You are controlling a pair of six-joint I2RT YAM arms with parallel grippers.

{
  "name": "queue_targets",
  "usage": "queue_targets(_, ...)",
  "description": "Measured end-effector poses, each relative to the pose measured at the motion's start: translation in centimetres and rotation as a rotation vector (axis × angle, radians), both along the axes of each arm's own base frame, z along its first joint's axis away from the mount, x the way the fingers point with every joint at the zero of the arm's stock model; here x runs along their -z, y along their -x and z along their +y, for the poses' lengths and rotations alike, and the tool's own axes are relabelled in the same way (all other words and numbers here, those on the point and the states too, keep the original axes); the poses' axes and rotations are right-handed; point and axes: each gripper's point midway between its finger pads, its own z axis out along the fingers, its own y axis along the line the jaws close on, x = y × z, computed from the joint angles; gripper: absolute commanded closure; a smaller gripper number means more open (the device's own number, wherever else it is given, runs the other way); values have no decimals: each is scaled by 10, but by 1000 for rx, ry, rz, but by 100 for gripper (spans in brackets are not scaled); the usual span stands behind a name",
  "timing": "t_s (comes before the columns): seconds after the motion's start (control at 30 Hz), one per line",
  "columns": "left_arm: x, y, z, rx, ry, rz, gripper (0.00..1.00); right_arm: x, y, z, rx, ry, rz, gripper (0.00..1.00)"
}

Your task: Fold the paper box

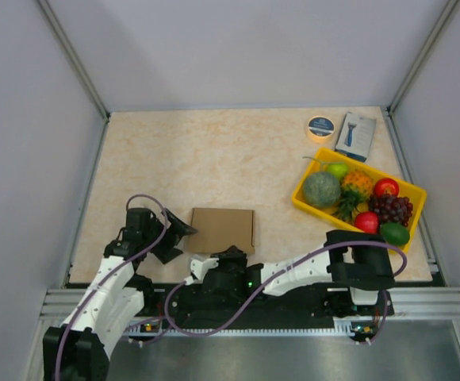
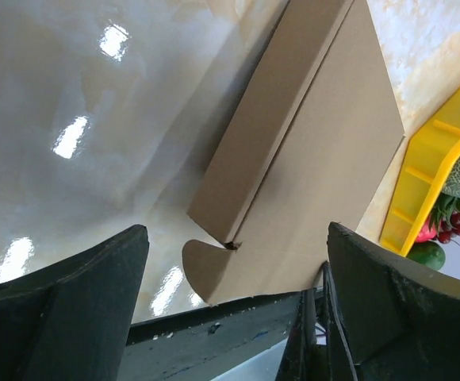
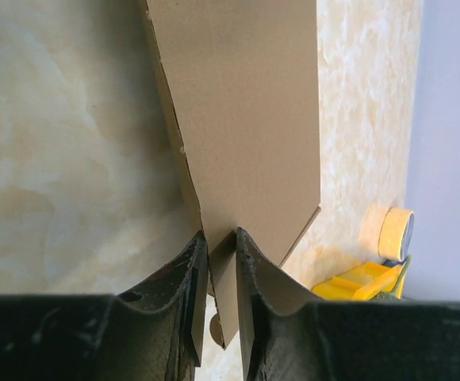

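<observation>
The paper box [image 1: 223, 229] stands on the table as a brown cardboard box with raised sides and its lid over the top, close to the near edge. My right gripper [image 1: 228, 252] reaches in from the near side, and its jaws are closed on the box's near flap [image 3: 228, 274], which stands pinched between the two fingers [image 3: 192, 270]. In the right wrist view the box [image 3: 238, 119] stretches away from the gripper [image 3: 222, 236]. My left gripper [image 1: 181, 233] sits at the box's left end, open wide. In its wrist view the box [image 2: 317, 159] and a rounded tab [image 2: 206, 274] lie ahead of the gripper [image 2: 236, 228], with nothing between the fingers.
A yellow tray [image 1: 301, 197] of toy fruit stands at the right. A tape roll [image 1: 320, 127] and a small blue-and-white box [image 1: 355, 135] lie behind it. White walls enclose the table on three sides. The metal rail with the arm bases runs along the near edge.
</observation>
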Motion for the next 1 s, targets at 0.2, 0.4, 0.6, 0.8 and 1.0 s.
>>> queue_targets(0.2, 2, -1, -4, 6, 52, -36, 2, -13, 0, 1, 0, -38, 0, 82)
queue_targets(0.4, 8, -1, -11, 15, 107, -52, 2, -14, 0, 0, -2, -43, 3, 82)
queue_targets(0.6, 10, -6, -18, 13, 173, -104, 4, -18, 0, -2, -4, -59, 11, 82)
queue_targets(0.8, 6, -11, -23, 12, 222, -153, 12, -30, -2, -1, 0, -106, 26, 82)
queue_targets(1.0, -1, -18, -28, 32, 255, -193, 40, -31, -2, -2, -4, -116, 37, 81)
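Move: The left hand, empty and wide open, has the box's near left corner about 1 cm ahead, 2 cm to its right and 3 cm below; that corner's small curled ear lies 2 cm nearer the base. The box's middle is some 4 cm ahead, 9 cm right and 3 cm down. The right hand already pinches the near edge towards its right end; from there the box's middle is roughly 5 cm ahead, 4 cm left and 2 cm lower. Still pinching the near edge, the right hand raises it about 3 cm almost straight up. Meanwhile the left hand slips its spread fingers around the box's left end at the near corner, going some 3 cm right and then 2 cm forward with a shallow dip and recovery; its wrist rolls left side down and the fingertips swing upward, some 20 degrees overall, and the fingers begin to close late. ##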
